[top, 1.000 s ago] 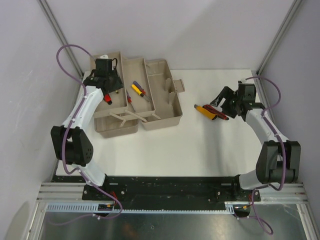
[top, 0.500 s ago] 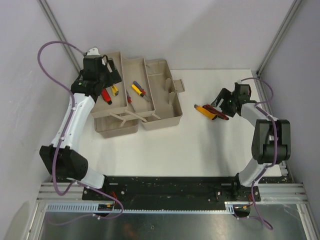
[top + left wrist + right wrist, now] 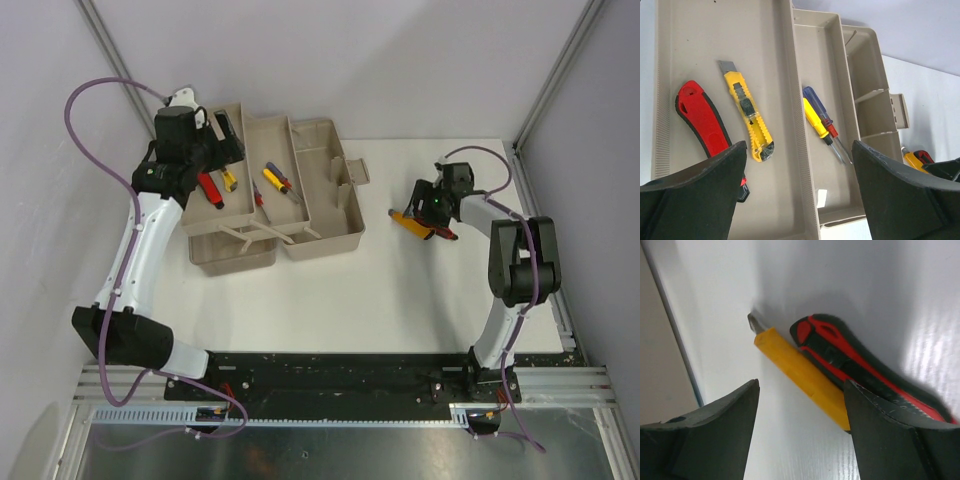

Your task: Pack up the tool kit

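The beige tool kit (image 3: 322, 228) lies open at the back left, trays spread. In its left tray rest a red-and-black cutter (image 3: 701, 120) and a yellow cutter (image 3: 748, 119); the middle tray (image 3: 816, 60) holds yellow, blue and red screwdrivers (image 3: 821, 123). My left gripper (image 3: 224, 138) hovers open and empty above that left tray (image 3: 800, 200). On the white table to the right lie a yellow cutter (image 3: 799, 371) and a red-and-black cutter (image 3: 856, 365) side by side. My right gripper (image 3: 423, 206) is open just over them (image 3: 800, 435), gripping nothing.
The toolbox's right section (image 3: 335, 170) has dividers and a latch tab (image 3: 358, 172). Grey walls and frame posts close in the back and sides. The left arm's purple cable (image 3: 95, 100) loops high at the left.
My left gripper opened, left the yellow cutter in the tray and pulled up and back. The right gripper slid left onto the two cutters on the table, its jaws narrowing a little.
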### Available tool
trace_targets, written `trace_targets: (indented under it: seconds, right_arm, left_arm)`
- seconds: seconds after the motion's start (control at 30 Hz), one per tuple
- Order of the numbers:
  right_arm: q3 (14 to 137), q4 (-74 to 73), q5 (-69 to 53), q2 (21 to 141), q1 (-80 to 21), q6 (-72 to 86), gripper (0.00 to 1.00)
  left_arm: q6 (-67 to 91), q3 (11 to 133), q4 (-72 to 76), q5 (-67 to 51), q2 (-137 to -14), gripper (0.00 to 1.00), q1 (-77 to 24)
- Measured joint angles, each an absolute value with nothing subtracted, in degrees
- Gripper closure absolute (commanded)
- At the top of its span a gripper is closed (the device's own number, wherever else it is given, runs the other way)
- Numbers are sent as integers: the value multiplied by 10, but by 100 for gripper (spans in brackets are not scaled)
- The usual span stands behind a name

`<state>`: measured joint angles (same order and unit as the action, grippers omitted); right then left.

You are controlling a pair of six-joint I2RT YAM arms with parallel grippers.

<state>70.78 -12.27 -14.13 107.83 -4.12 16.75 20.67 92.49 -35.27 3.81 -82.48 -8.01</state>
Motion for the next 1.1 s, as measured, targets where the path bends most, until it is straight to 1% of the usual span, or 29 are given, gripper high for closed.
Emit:
trace_targets:
  seconds: [0.1,0.27,0.53,0.7,0.87,0.93,1.0,1.03,1.1]
  right_arm:
    - [711,-139,-142,1085,-56,169,31]
    - [712,-163,-138,1094,-68,168,31]
    - [715,-175,-98,1100,-113,152,32]
    - [722,-175,-47,1106,-139,138,38]
    - [752,-177,36,1131,-167,120,48]
    - [767,-182,70,1143,-180,113,58]
    - [782,-190,94,1154,-191,107,73]
    - [789,-194,104,1158,-195,105,79]
    - [801,-202,121,1164,-202,103,85]
  left_arm:
    - [207,921,-351,32,-823,11,-80]
    - [208,894,-352,25,-814,11,-80]
    - [209,867,-353,22,-813,10,-80]
    - [209,865,-353,22,-808,10,-80]
    - [209,865,-353,17,-799,9,-80]
    - [209,865,-353,15,-795,9,-80]
    - [209,865,-353,12,-793,9,-80]
    - [209,865,-353,11,-792,9,-80]
    - [209,866,-353,7,-790,8,-80]
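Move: The right hand hovers open about 4 cm above the orange knife, whose middle lies roughly 1 cm back and 1 cm left of it, blade end pointing ahead-left. The red-and-black knife lies beside that one, some 6 cm to the hand's right and 1 cm back. The toolbox's latch tab is about 14 cm ahead and 17 cm left. From the left hand, the orange knife is roughly 54 cm right, 2 cm ahead and far below. Back, left and down onto the orange knife goes the right hand, about 3 cm back and 4 cm left. It then comes forward again some 2.5 cm, still low, rolling about 25 degrees so its left side drops, while its fingers close and pinch the knife's handle from both sides. The open left hand dips nearly 4 cm over the tray, half rises again and draws back 2 cm. ##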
